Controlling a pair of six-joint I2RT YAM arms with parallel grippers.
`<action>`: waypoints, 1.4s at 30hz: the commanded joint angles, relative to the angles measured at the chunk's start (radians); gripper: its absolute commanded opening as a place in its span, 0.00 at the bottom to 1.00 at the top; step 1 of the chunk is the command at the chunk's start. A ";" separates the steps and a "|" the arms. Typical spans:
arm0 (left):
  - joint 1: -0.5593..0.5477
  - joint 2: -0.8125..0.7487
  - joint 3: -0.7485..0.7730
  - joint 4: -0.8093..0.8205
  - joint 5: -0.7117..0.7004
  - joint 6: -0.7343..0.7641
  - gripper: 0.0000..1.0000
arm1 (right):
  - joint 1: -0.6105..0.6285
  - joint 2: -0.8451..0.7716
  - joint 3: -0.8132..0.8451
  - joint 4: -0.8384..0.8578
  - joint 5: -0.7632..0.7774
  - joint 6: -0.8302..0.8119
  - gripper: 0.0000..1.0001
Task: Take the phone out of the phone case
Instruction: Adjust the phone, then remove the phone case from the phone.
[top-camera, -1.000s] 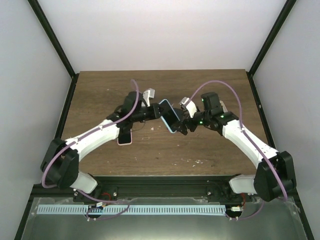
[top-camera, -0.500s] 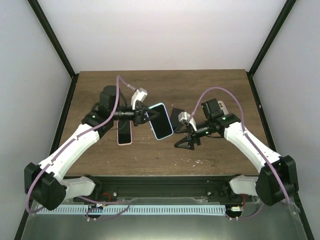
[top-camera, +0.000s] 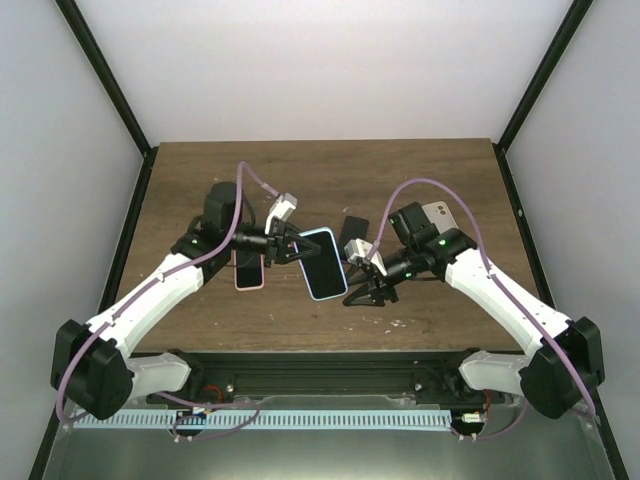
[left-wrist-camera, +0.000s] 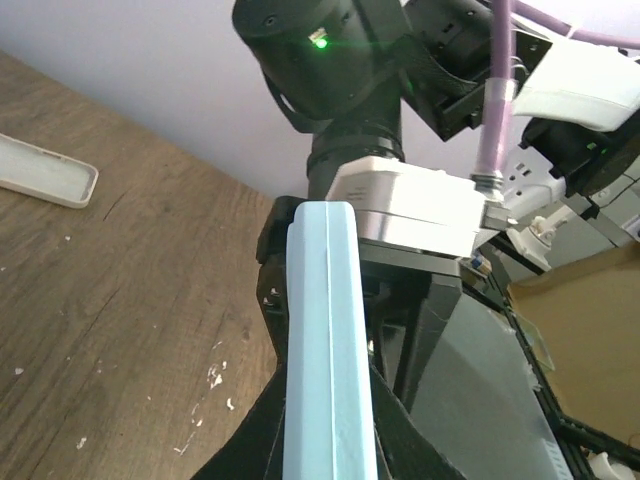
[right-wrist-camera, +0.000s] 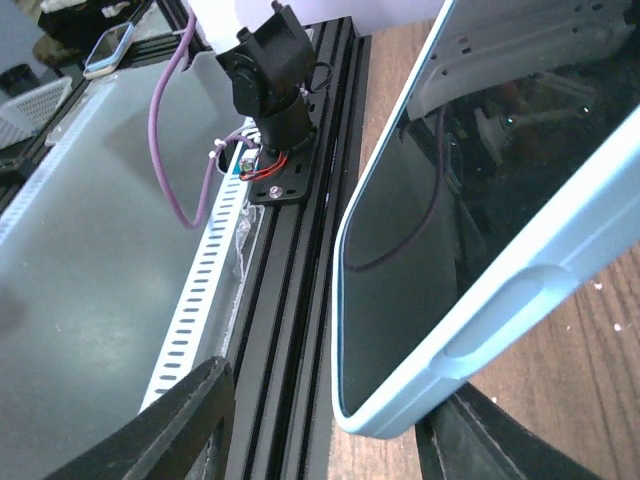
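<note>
The phone in its light-blue case (top-camera: 322, 263) hangs above the table's middle, screen up. My left gripper (top-camera: 287, 246) is shut on its left long edge. In the left wrist view the case's edge (left-wrist-camera: 325, 340) runs up between my gripper's (left-wrist-camera: 325, 455) dark fingers. My right gripper (top-camera: 364, 291) is open just right of the phone's near end. In the right wrist view the cased phone's (right-wrist-camera: 470, 230) near corner sits between the spread fingers (right-wrist-camera: 190, 420) of my gripper (right-wrist-camera: 335, 445), close to the right one; contact cannot be told.
A pink case (top-camera: 249, 271) lies on the table under the left arm. A dark phone-like slab (top-camera: 352, 231) lies behind the right gripper. A pale case (top-camera: 438, 210) lies at the back right, also in the left wrist view (left-wrist-camera: 45, 172). The black frame rail (top-camera: 320, 365) runs along the near edge.
A second ago both grippers met at the phone. The right gripper then drew back open and has now come closer to the phone's near end. The left gripper carried the phone slightly nearer.
</note>
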 joint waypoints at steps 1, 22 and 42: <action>0.004 -0.062 -0.008 0.084 0.038 0.027 0.00 | 0.011 -0.001 0.054 -0.010 -0.028 0.020 0.47; -0.038 -0.090 0.001 0.010 0.029 0.057 0.00 | 0.020 -0.123 -0.013 0.040 0.016 -0.004 0.32; -0.055 -0.041 0.001 0.001 0.055 0.011 0.00 | 0.169 -0.122 0.055 -0.069 0.190 -0.233 0.12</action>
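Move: The blue-cased phone, screen up, is already held by the left hand near its far left corner. Its middle lies about 6 cm right of that hand, 3 cm back and slightly lower. From the right hand, half open at the near right corner, that middle is some 6 cm left, 4 cm ahead and 3 cm up. On the table, the bare black phone lies about 17 cm ahead and 14 cm right of the left hand; the pink-cased phone 8 cm ahead, 15 cm left. The blue-cased phone's near right corner is brought in between the right fingers, which close on it and pinch it by the end. The left hand keeps its grip and draws back about 4 cm, rising a little and sinking again on the way, with a slight clockwise turn; the right hand rises a touch, sinks again and eases back some 2 cm, its wrist tilting up by roughly 10 degrees. ##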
